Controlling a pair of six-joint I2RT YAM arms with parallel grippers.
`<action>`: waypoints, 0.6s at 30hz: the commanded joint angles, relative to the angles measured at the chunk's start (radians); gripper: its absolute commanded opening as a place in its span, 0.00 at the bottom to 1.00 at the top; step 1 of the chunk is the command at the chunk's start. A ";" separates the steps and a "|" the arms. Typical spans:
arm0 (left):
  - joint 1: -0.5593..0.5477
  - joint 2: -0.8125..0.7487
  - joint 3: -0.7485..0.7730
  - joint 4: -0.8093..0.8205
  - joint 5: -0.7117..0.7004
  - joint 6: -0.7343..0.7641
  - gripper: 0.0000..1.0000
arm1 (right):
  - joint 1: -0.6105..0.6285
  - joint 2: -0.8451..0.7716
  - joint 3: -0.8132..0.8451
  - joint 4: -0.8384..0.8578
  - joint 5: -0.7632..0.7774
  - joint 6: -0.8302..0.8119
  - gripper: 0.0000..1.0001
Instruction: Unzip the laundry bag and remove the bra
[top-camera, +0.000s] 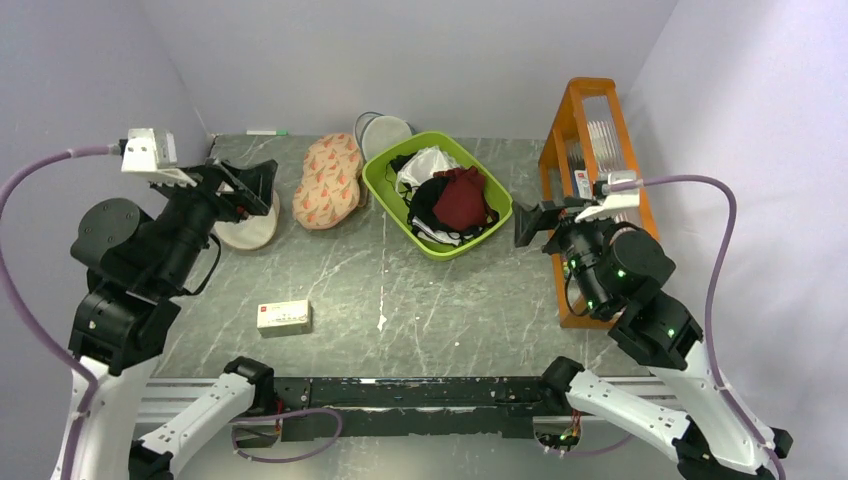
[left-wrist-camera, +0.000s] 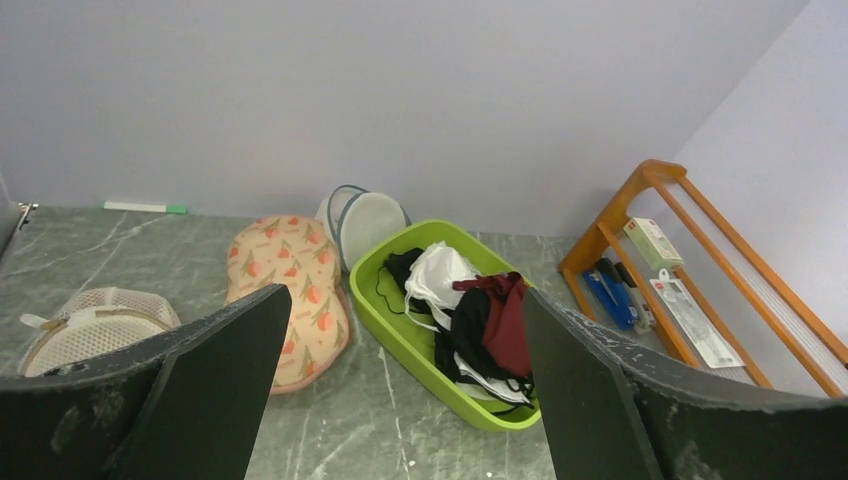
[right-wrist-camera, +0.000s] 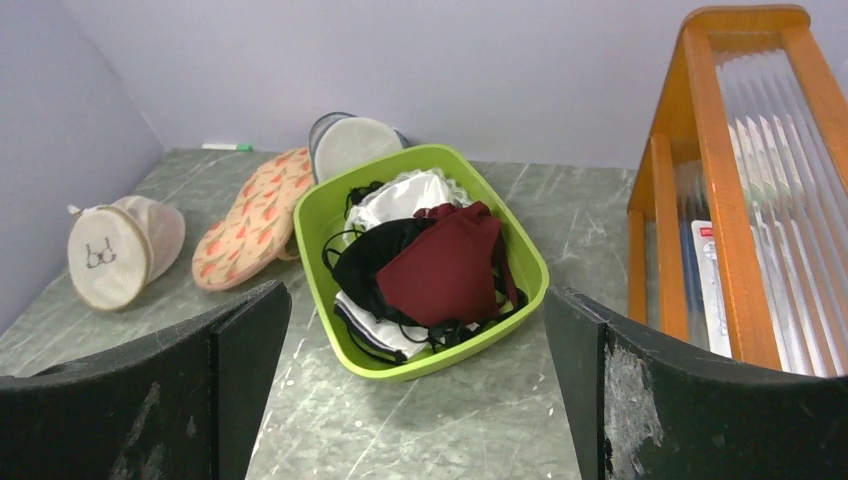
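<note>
The laundry bag (top-camera: 328, 180) is a round beige mesh pouch with a bra drawing. It lies shut on the table, left of the green basket; it also shows in the left wrist view (left-wrist-camera: 290, 295) and the right wrist view (right-wrist-camera: 255, 215). The bra is hidden; no cream-white garment shows outside the bag. My left gripper (top-camera: 250, 192) is open and empty, held above the table at the left, its jaws wide apart (left-wrist-camera: 405, 295). My right gripper (top-camera: 527, 222) is open and empty, right of the basket, its jaws wide apart (right-wrist-camera: 416, 292).
A green basket (top-camera: 378, 180) holds a dark red garment (top-camera: 462, 197) with black and white garments. A peach-pink, two-lobed case lies at the left. A round white mesh pouch (top-camera: 385, 130) stands behind the basket. An orange rack (top-camera: 590, 130) stands right. A small box (top-camera: 284, 317) lies near the front.
</note>
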 joint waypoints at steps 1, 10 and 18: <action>0.056 0.054 0.045 -0.017 0.080 0.004 0.97 | -0.095 0.042 0.032 0.039 -0.115 0.032 1.00; 0.145 0.196 0.067 -0.067 0.181 0.018 0.96 | -0.256 0.109 0.021 0.119 -0.316 0.058 1.00; 0.181 0.334 0.037 -0.131 0.240 0.037 0.96 | -0.315 0.142 0.022 0.181 -0.473 0.110 1.00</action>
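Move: The laundry bag with the bra drawing stands about 25 cm ahead of the left gripper, 18 cm to its left and some 41 cm below. On the table beyond lie the peach cushion, 33 cm ahead and 2 cm right, and the green basin, 33 cm ahead and 26 cm right. From the right gripper the laundry bag is about 27 cm ahead, 53 cm left and 35 cm down; the basin is roughly 32 cm ahead and 8 cm left. Bring the left gripper forward and down at once, about 8 cm each, closing on the laundry bag from high above the table while you tip the fingers down some 20 degrees and keep them wide open. Meanwhile ease the open right gripper about 5 cm forward, then bend it a couple of centimetres left, staying high and touching nothing. ##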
